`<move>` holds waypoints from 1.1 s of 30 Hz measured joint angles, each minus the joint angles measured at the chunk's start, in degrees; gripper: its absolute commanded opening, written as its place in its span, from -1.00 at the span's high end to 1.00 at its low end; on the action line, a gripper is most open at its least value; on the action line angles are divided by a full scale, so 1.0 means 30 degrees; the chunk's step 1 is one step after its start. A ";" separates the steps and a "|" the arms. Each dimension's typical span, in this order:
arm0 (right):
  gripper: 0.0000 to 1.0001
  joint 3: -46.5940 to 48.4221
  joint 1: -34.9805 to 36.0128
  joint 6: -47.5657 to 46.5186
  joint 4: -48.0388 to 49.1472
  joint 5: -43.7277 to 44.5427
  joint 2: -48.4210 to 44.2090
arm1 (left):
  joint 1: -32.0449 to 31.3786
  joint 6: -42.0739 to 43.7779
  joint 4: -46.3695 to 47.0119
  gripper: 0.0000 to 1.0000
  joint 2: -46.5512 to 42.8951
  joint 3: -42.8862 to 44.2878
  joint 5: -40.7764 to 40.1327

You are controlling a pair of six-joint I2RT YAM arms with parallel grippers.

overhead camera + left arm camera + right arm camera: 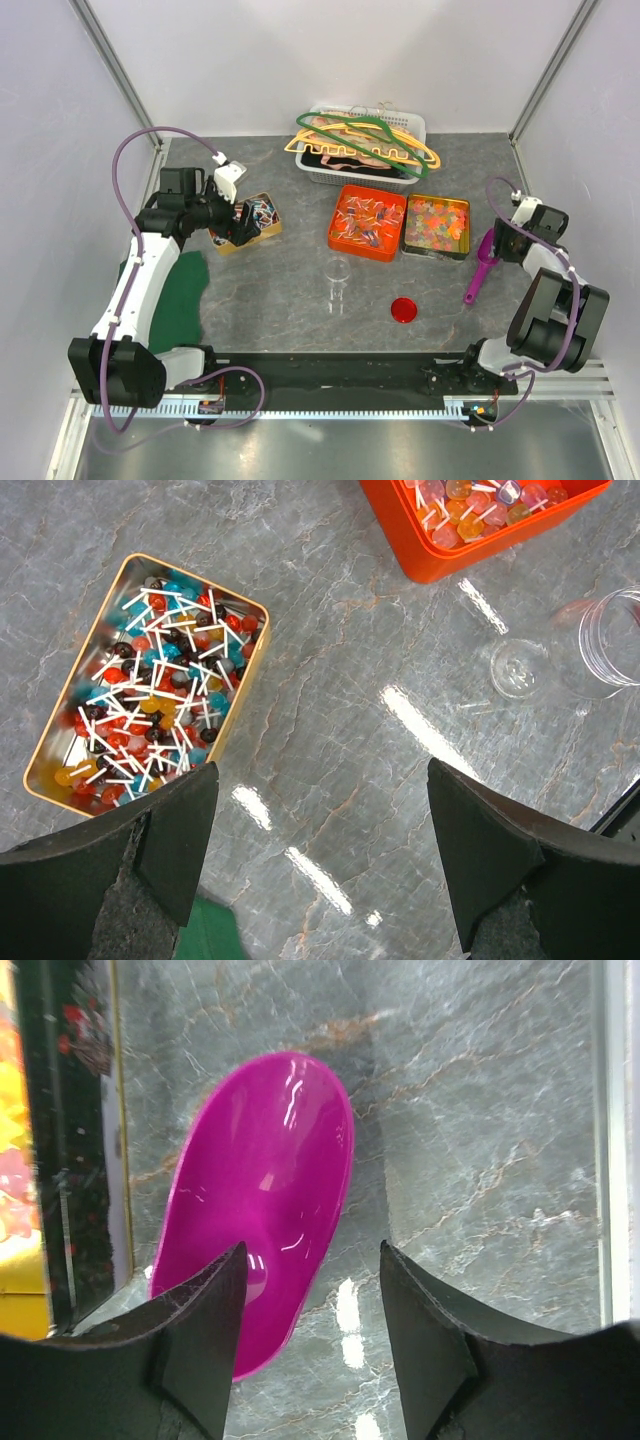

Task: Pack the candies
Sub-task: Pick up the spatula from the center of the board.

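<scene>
Small candies (pixel 150 675) in red, blue and white fill a yellow tin (pixel 255 610) (pixel 262 224) at the table's left. My left gripper (pixel 315 780) (pixel 238 224) hangs open beside that tin, with only bare table between its fingers. An orange tray (pixel 340 240) (pixel 425 565) in the middle holds more small sweets (pixel 368 220). A clear glass jar (pixel 338 283) (pixel 608 640) stands in front of the tray. My right gripper (pixel 312 1260) (pixel 497 240) is open low over the bowl end of a magenta scoop (pixel 260 1180) (pixel 480 270); its left finger overlaps the bowl.
A dark tin (pixel 405 240) of yellow and orange gummies sits right of the orange tray. A red lid (pixel 404 310) lies near the jar. A white basket (pixel 312 165) of plastic coat hangers stands at the back. A green cloth (pixel 175 290) lies by the left arm.
</scene>
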 measured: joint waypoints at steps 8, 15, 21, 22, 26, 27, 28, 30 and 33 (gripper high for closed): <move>-0.09 0.0073 0.0211 0.0015 -0.0226 0.0576 0.1005 | 0.0000 -0.0029 0.0007 -0.82 0.0000 -0.0007 0.0146; 0.28 0.0197 0.0656 0.0087 -0.0299 0.0852 0.1027 | 0.0000 -0.0073 0.0240 -0.82 0.0000 -0.0153 0.0350; 0.64 0.0197 0.0947 0.0109 -0.0291 0.1188 0.1035 | 0.0000 -0.0080 0.0277 -0.82 0.0036 -0.0189 0.0393; 0.68 0.0197 0.0991 0.0117 -0.0299 0.1195 0.1042 | 0.0000 -0.0087 0.0277 -0.82 0.0044 -0.0189 0.0401; 1.00 0.0364 0.1166 0.0240 -0.0277 0.1253 0.1049 | 0.0000 -0.0087 0.0277 -0.82 0.0051 -0.0189 0.0415; 1.00 0.0386 0.1202 0.0219 -0.0291 0.1275 0.1049 | 0.0000 -0.0095 0.0277 -0.82 0.0051 -0.0189 0.0430; 1.00 0.0393 0.1231 0.0189 -0.0342 0.1311 0.1056 | 0.0000 -0.0102 0.0277 -0.82 0.0051 -0.0189 0.0452; 1.00 0.0430 0.1231 0.0138 -0.0510 0.1333 0.1056 | 0.0000 -0.0102 0.0277 -0.82 0.0051 -0.0189 0.0481; 1.00 0.0605 0.1231 -0.0080 -0.0962 0.1319 0.1056 | 0.0000 -0.0102 0.0262 -0.86 0.0051 -0.0182 0.0495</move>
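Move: The spatula's scoop is already right under my right fingers, its right-hand rim between them; the spatula's middle is about 3 cm back, 4 cm left and 3 cm below. The jelly candy box sits some 15 cm left and 5 cm ahead of that hand, and the red lid roughly 22 cm left and 14 cm back. From my idle left hand the spatula is about 54 cm right, 8 cm back and 19 cm down. I sink my right hand about 1.5 cm onto the spatula, tipping the fingers down a few degrees. Then, staying low, I close them from over half open to almost shut while easing about 1 cm left, pinching the thin right rim of the scoop with one finger inside the bowl and the other outside. ##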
